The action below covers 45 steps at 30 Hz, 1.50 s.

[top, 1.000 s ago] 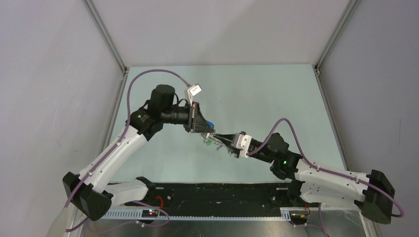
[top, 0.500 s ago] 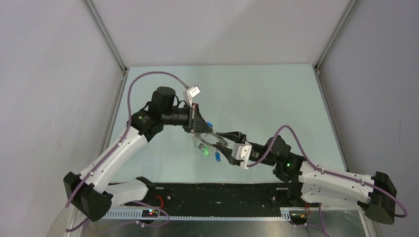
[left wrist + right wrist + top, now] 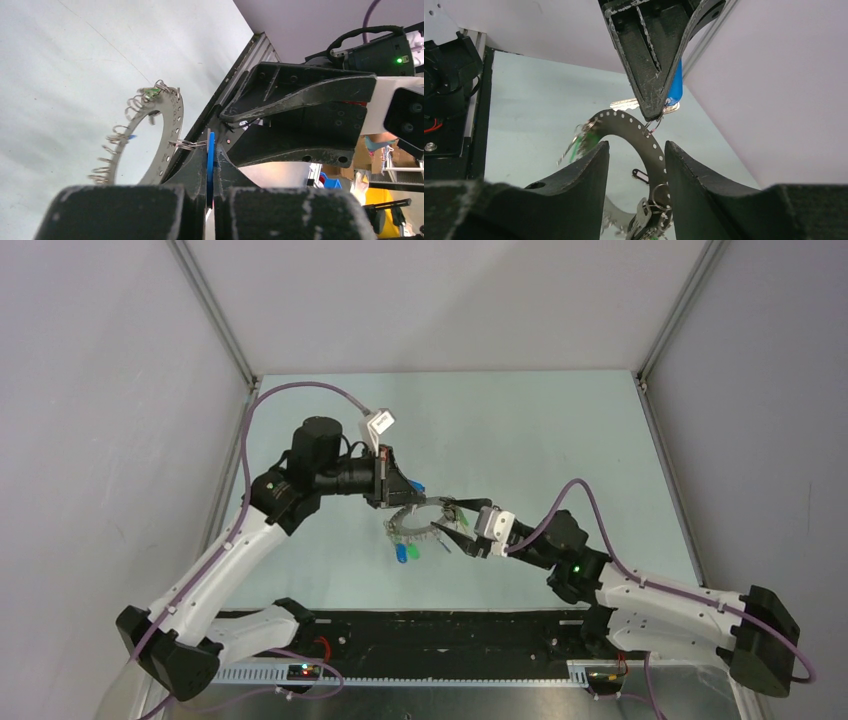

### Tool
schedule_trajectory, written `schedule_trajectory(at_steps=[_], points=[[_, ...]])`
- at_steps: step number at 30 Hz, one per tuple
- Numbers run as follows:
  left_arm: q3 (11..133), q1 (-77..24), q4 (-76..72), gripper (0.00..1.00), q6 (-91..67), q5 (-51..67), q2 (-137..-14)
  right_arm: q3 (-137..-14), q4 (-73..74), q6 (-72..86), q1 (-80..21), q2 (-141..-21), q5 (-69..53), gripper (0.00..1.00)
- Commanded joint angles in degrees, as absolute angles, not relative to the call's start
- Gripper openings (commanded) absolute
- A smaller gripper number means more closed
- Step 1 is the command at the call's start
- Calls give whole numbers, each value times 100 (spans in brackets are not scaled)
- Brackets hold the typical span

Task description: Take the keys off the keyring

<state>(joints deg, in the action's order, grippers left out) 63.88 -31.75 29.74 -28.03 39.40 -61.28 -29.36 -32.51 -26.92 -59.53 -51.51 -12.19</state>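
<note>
My left gripper (image 3: 398, 500) is shut on the blue head of one key (image 3: 210, 160), and the silver blade of that key (image 3: 626, 104) sticks out beside the jaws. The keyring (image 3: 408, 531), a flat silver hoop with holes, hangs from that key by a small wire loop (image 3: 184, 144). Blue and green keys (image 3: 405, 552) dangle under the hoop. My right gripper (image 3: 449, 524) stands open at the hoop's right side. In the right wrist view the keyring's band (image 3: 650, 145) runs between its fingers (image 3: 589, 170), above a bunch of keys (image 3: 646, 220).
A small black tag (image 3: 640, 175) lies on the pale green table (image 3: 540, 440) under the hoop. Grey walls and metal posts (image 3: 215, 320) enclose the table. A black rail (image 3: 450, 625) runs along the near edge between the arm bases.
My right gripper has opened and let go near the hoop, dropped, then come back up around the band. The left gripper drew slightly left, and the hoop now hangs further left with its open face turned up.
</note>
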Motion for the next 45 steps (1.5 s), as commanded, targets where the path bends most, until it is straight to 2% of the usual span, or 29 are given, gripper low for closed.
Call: schedule_trajectory(at_steps=[1, 14, 25, 29, 33, 45], points=[[6747, -3201, 2635, 0, -2839, 3967, -5886, -2986, -4107, -2377, -5870, -5444, -1144, 49], [6709, -3274, 2636, 0, -2925, 3979, -5886, -3241, -4821, -2222, -5656, -6067, -1386, 39], [6762, -3308, 2631, 0, -2927, 4014, -5934, -3423, -4971, -2152, -5645, -6349, -1556, 36], [6767, -3302, 2642, 0, -2949, 4011, -5883, -3444, -4836, -2209, -5644, -6368, -1516, 23], [6784, -3310, 2637, 0, -2954, 4012, -5825, -3445, -4568, -2280, -5637, -6301, -1432, 1], [6677, -3006, 2641, 0, -3074, 4168, -5917, -3388, -3844, -2477, -5636, -5509, -1736, 0]])
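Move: The small wire ring linking the key with the blue tag to the keyring hangs at the left fingertips, about 2 cm ahead of the right hand and 3 cm to its left, roughly level with it. The keyring hangs below, its middle some 3 cm to the right hand's left, level fore and aft and 4 cm lower. From the left hand, the wire ring is about 1 cm to its right and 1 cm below, neither ahead nor back. Reaching forward and left some 3.5 cm with half-open fingers, the right hand comes up to the small wire ring at the left fingertips and shuts on it, pinching the wire, then draws back about 1.5 cm, mostly to its right, while rising a little. The left hand stays nearly in place and keeps its shut grip on the blue-tagged key. ##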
